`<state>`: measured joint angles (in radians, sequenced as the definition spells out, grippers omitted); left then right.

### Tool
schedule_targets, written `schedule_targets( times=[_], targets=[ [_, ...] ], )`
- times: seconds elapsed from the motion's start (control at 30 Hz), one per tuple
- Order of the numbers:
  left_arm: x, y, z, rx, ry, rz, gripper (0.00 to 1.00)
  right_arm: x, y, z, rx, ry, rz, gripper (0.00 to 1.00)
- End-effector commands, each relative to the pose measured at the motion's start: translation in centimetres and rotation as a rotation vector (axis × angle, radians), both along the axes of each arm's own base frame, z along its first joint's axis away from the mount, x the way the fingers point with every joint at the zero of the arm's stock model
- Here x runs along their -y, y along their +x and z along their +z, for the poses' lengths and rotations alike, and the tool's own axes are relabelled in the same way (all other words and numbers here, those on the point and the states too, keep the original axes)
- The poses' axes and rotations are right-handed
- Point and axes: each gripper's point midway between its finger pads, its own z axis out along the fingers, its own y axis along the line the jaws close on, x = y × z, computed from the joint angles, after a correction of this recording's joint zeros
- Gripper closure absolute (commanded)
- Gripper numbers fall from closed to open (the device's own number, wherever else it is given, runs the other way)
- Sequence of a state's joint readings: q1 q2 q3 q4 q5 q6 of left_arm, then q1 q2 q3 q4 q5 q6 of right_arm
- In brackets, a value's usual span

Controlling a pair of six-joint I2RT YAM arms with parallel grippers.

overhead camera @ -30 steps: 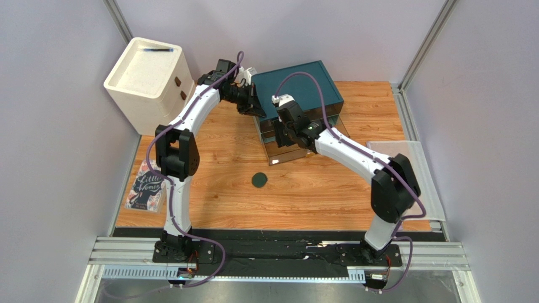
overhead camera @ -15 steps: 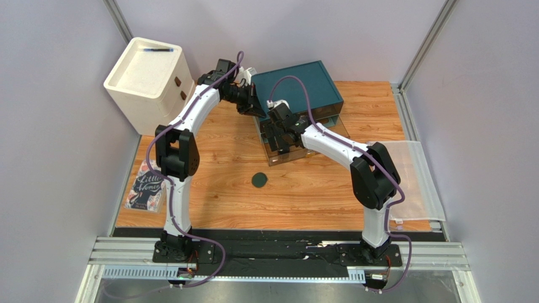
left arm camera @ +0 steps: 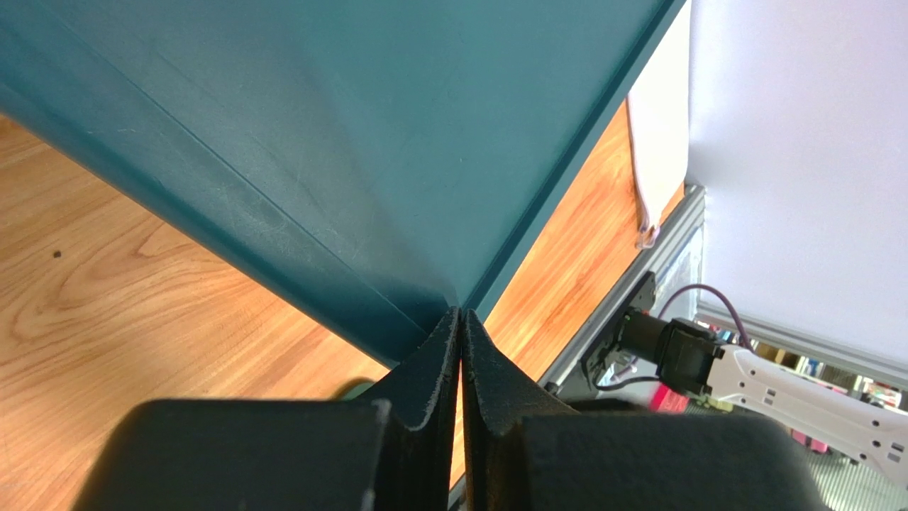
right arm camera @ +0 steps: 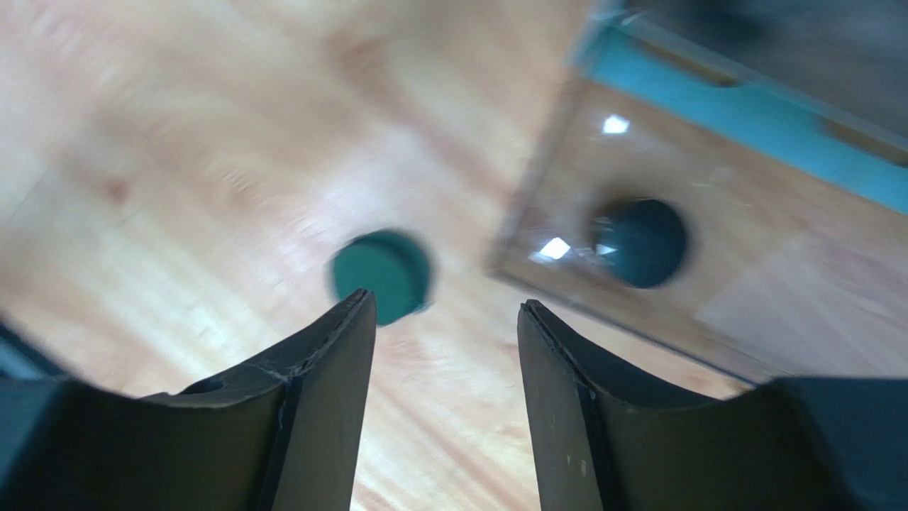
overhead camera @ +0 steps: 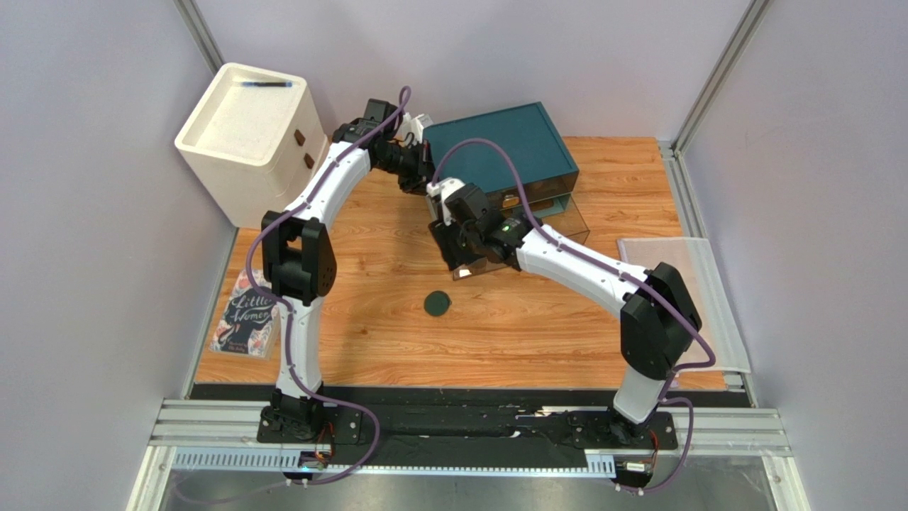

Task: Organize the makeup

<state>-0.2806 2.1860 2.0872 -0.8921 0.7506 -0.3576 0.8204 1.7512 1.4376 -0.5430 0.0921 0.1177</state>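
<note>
A flat dark-green round compact [overhead camera: 436,305] lies alone on the wooden table in front of the teal organizer box [overhead camera: 501,144]. In the right wrist view the compact [right arm camera: 382,275] shows just past my left fingertip, blurred. My right gripper [overhead camera: 454,243] [right arm camera: 446,309] hovers open and empty over the table by the front left corner of the pulled-out clear drawer [overhead camera: 565,216] [right arm camera: 746,319]. My left gripper [overhead camera: 422,177] [left arm camera: 460,315] is shut with nothing in it, its tips against the box's [left arm camera: 320,138] left corner. Another dark round compact lies in the drawer.
A cream cabinet [overhead camera: 254,133] with a pen [overhead camera: 264,83] on top stands at the back left. A pink-covered book [overhead camera: 247,314] lies at the table's left edge. A clear plastic bag [overhead camera: 693,287] lies at the right edge.
My right arm has swung left and toward me, from over the drawer to its front left corner, nearer the compact. Its jaws widened, then narrowed somewhat. The left arm has not moved.
</note>
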Motion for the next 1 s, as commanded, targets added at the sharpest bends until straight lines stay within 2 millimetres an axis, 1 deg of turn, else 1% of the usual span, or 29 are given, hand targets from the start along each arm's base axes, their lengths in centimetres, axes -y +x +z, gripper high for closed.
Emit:
schedule_targets(
  times=[0.0, 0.07, 0.13, 0.17, 0.2, 0.27, 0.33, 0.37, 0.4, 0.43, 0.47, 0.5, 0.57, 0.6, 0.67, 0.7, 0.77, 0.8, 0.87, 0.9, 0.97],
  targets=[
    [-2.4, -1.5, -3.8, -0.136, 0.131, 0.029, 0.91, -3.2, -4.6, -1.9, -0.076, 0.028, 0.208, 0.44],
    [-2.4, -1.6, -3.9, -0.139, 0.135, 0.029, 0.91, -4.0, -5.9, -3.4, -0.119, 0.018, 0.246, 0.44],
    [-2.4, -1.7, -4.0, -0.142, 0.135, 0.030, 0.91, -4.3, -6.7, -4.5, -0.164, -0.002, 0.265, 0.44],
    [-2.4, -1.7, -4.0, -0.143, 0.135, 0.031, 0.91, -4.4, -7.1, -5.8, -0.193, -0.020, 0.269, 0.45],
    [-2.3, -1.6, -4.0, -0.144, 0.135, 0.032, 0.91, -4.6, -7.3, -6.3, -0.213, -0.017, 0.275, 0.45],
    [-2.3, -1.6, -4.0, -0.147, 0.130, 0.032, 0.91, -4.7, -7.4, -7.7, -0.238, -0.032, 0.270, 0.45],
    [-2.3, -1.7, -3.9, -0.148, 0.130, 0.033, 0.91, -4.8, -7.5, -8.5, -0.246, -0.046, 0.273, 0.44],
    [-2.3, -1.7, -4.0, -0.150, 0.129, 0.032, 0.91, -4.8, -7.4, -9.5, -0.258, -0.064, 0.268, 0.44],
    [-2.3, -1.7, -3.9, -0.149, 0.129, 0.032, 0.91, -4.8, -7.3, -9.9, -0.260, -0.075, 0.267, 0.44],
    [-2.3, -1.7, -4.1, -0.153, 0.133, 0.032, 0.91, -4.9, -7.1, -10.1, -0.259, -0.079, 0.264, 0.45],
    [-2.3, -1.8, -4.0, -0.152, 0.132, 0.031, 0.91, -4.7, -6.9, -11.2, -0.269, -0.107, 0.252, 0.46],
    [-2.3, -1.8, -4.1, -0.153, 0.133, 0.032, 0.91, -4.7, -6.8, -11.6, -0.272, -0.115, 0.247, 0.47],
    [-2.4, -1.9, -4.2, -0.156, 0.134, 0.032, 0.91, -4.9, -6.3, -11.9, -0.272, -0.131, 0.235, 0.55],
    [-2.4, -1.9, -4.1, -0.155, 0.135, 0.031, 0.91, -4.7, -6.5, -12.8, -0.291, -0.155, 0.232, 0.68],
    [-2.4, -2.0, -4.2, -0.158, 0.137, 0.030, 0.91, -5.2, -6.3, -12.7, -0.296, -0.152, 0.242, 0.82],
    [-2.4, -2.0, -4.3, -0.156, 0.139, 0.030, 0.91, -5.2, -6.5, -12.9, -0.308, -0.153, 0.248, 0.91],
    [-2.5, -2.0, -4.2, -0.156, 0.139, 0.030, 0.91, -4.9, -6.8, -12.6, -0.310, -0.154, 0.251, 0.96],
    [-2.5, -2.0, -4.3, -0.155, 0.141, 0.030, 0.91, -4.9, -6.7, -11.8, -0.295, -0.142, 0.253, 0.99],
    [-2.4, -2.0, -4.3, -0.158, 0.137, 0.030, 0.91, -4.3, -6.8, -11.2, -0.275, -0.145, 0.253, 1.00],
    [-2.4, -1.9, -4.3, -0.155, 0.138, 0.032, 0.91, -4.1, -6.7, -9.8, -0.253, -0.130, 0.255, 1.00],
    [-2.4, -1.9, -4.4, -0.157, 0.137, 0.031, 0.91, -3.9, -6.8, -8.4, -0.222, -0.120, 0.264, 1.00]
  ],
)
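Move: The green disc lies on the table about 5 cm back and 4 cm to the left of my right hand, some 12 cm below it. Also low down, the dark round jar in the open clear drawer is about 5 cm ahead and 3 cm to the right of that hand, and the drawer's middle is some 7 cm ahead and 9 cm right. From my left hand the disc is about 18 cm back, level sideways and 17 cm below. I swing my right hand back and left off the open drawer, with the fingers half open. Then I sink about 12 cm onto the green disc, tipping the fingers more steeply down and turning some 15 degrees counter-clockwise. Down there I ease about a centimetre forward and shut the fingers almost fully at the disc's near edge, pinching its raised part. ##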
